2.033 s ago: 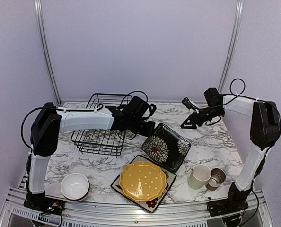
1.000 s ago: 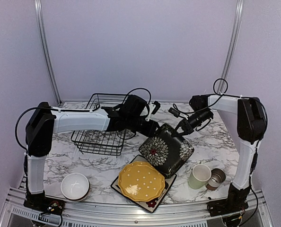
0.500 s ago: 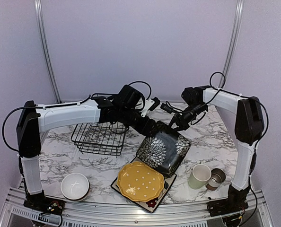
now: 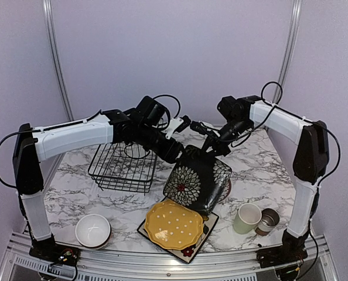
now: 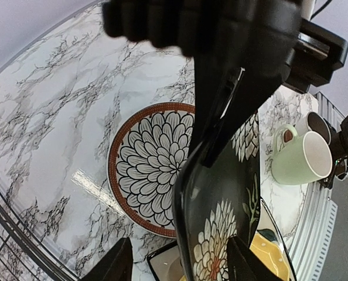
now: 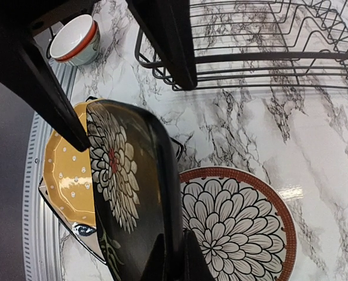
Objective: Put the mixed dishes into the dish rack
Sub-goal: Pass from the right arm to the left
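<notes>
A black square plate point(image 4: 195, 180) with white-and-red flowers hangs tilted on edge above the table. My right gripper point(image 6: 177, 259) is shut on its upper rim point(image 6: 162, 193). My left gripper point(image 5: 181, 268) is open, its fingers point(image 5: 119, 267) standing apart on either side of the same plate point(image 5: 221, 234) without touching it. The dish rack point(image 4: 124, 168) stands to the left. A yellow dotted plate point(image 4: 174, 224) lies on a cream square plate point(image 4: 187, 253) with a black rim. The white bowl point(image 4: 93, 229), green mug point(image 4: 246, 218) and grey-brown cup point(image 4: 269, 219) sit near the front.
A round white plate with a red rim and petal pattern point(image 5: 146, 167) lies on the marble directly under the lifted plate, and it also shows in the right wrist view point(image 6: 238, 229). The two arms meet closely over the table's middle.
The right gripper reached in and shut on the plate's rim. The left gripper opened off it. Both arms rose, and the plate came up off the round plate.
</notes>
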You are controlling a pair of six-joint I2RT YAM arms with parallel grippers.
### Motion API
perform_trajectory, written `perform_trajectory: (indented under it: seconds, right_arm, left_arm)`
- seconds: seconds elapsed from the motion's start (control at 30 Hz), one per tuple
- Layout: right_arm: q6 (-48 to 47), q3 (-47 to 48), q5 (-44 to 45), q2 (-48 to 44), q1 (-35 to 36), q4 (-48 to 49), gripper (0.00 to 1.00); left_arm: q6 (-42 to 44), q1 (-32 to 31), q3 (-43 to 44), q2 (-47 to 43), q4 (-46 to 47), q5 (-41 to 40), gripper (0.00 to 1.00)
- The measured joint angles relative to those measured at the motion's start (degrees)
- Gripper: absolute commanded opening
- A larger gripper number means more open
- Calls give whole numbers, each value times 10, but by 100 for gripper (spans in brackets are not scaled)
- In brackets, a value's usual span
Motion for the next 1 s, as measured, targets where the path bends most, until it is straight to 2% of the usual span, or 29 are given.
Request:
perform_trajectory:
  seconds: [0.37,0.67,0.73,0.77,0.83,1.0]
  right_arm:
    - [3,29,-6,-2,2,-5,0]
    - [13,36,-12,-2,2,-9,0]
    - [15,46,-14,-2,2,-10,0]
    - [16,49,-15,-2,2,-9,0]
    - [19,58,-16,-2,2,-9,0]
    - [27,69,-19,-2,2,-7,0]
  left_arm:
    - [-14,3,-7,0,2,45,23]
    - [-19,12,-9,0,4,59,18]
    - [-20,14,-11,0,5,63,27]
    - [-20,14,-12,0,5,64,28]
    - [-20,14,-12,1,5,65,25]
    - [-21,14,-12,3,5,63,9]
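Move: The black plate, still hanging from the right fingers, has its upper left edge already between the open left fingers; its middle is about 6 cm back, 6 cm right and 9 cm below the left hand. From the right hand the plate's middle is about 7 cm back, 4 cm left and 8 cm down, and the left gripper about 10 cm straight left. From the left hand, the yellow plate lies 18 cm back and 1 cm left, the red-rimmed plate 2 cm ahead and 12 cm right, the dish rack 8 cm ahead and 21 cm left, all some 16 to 19 cm below. The black plate's upper left edge is pinched by the left fingers, which close from about half open to nearly shut while that hand eases back barely 1 cm, tipping about 5 degrees, then stays put. The right hand keeps its grip and lifts the plate roughly 4 cm in two short rises with a pause between, drifting about 1 cm forward and 1 cm left. ##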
